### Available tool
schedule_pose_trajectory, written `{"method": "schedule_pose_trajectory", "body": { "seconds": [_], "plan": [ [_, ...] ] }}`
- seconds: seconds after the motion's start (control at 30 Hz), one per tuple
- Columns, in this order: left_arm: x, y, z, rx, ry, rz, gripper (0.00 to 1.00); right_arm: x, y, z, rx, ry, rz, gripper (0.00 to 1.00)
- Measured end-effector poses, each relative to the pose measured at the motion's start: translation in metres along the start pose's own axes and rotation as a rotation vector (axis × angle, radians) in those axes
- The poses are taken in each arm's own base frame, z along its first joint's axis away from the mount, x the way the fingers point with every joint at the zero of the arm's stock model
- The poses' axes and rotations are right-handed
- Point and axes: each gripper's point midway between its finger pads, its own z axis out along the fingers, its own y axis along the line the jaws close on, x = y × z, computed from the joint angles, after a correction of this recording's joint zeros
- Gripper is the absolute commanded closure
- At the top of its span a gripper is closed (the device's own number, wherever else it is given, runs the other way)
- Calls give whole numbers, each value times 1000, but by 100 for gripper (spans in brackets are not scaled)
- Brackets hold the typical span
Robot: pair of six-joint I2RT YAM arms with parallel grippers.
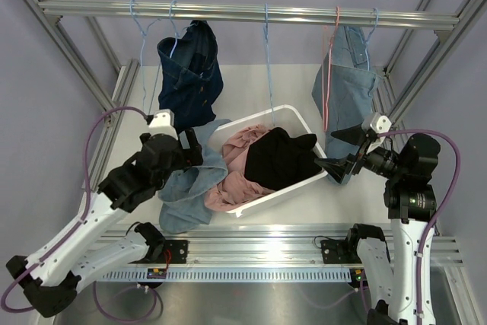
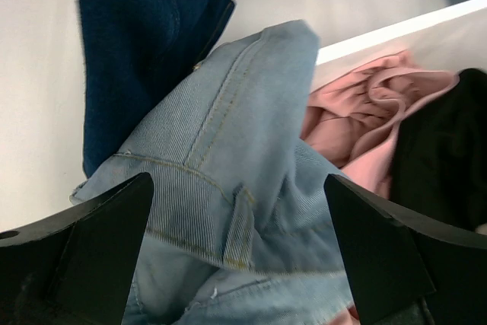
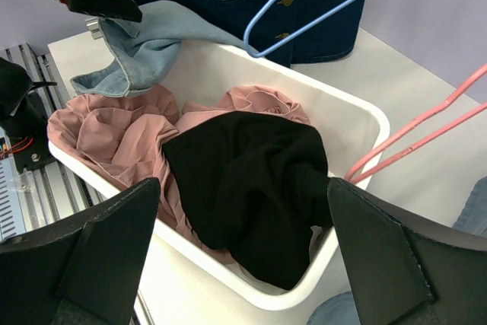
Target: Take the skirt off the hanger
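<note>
A light blue denim skirt (image 1: 186, 188) lies draped over the left rim of the white bin (image 1: 259, 116), off any hanger. My left gripper (image 1: 196, 148) hovers just above it, open, its fingers straddling the waistband (image 2: 228, 135) without touching. An empty blue hanger (image 1: 268, 74) dangles from the rail over the bin, also seen as a blue hanger (image 3: 304, 5) in the right wrist view. My right gripper (image 1: 335, 159) stands open at the bin's right side, nothing between its fingers (image 3: 99, 249). From there the light skirt (image 3: 144, 51) shows at the bin's far corner.
The bin holds a pink garment (image 1: 236, 180) and a black one (image 1: 278, 157). A dark denim skirt (image 1: 190, 74) hangs at the left of the rail. A pale denim piece (image 1: 344, 93) hangs at the right beside a pink hanger (image 1: 327, 81). Frame posts flank the table.
</note>
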Motion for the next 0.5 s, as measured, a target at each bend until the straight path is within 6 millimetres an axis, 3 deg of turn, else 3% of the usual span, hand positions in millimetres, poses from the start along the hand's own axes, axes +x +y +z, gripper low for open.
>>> {"method": "schedule_pose_trajectory", "body": {
  "seconds": [0.13,0.37,0.47,0.5],
  "plan": [
    [10,11,17,-70,41,16,3,0,-1,-1,1,-1,2,0],
    [31,34,28,-126,83,-20,12,0,0,-1,-4,-3,3,0],
    [42,40,30,-126,105,-48,37,-1,1,-1,-8,-3,3,1],
    [44,41,31,-125,109,-56,55,-1,2,-1,-12,-4,3,0]
  ]
}}
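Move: The light-blue skirt lies crumpled below the left hand, its middle about 5 cm back, 3 cm to the left and 12 cm down. The hanging dark denim skirt is some 16 cm ahead, 2 cm left, and the basket about 18 cm right, 3 cm back and 14 cm down. From the right hand the light-blue skirt is roughly 35 cm left, 7 cm back and 20 cm down. The left hand sinks about 6 cm onto the light-blue skirt, drifting 3 cm left, fingers starting to close. ##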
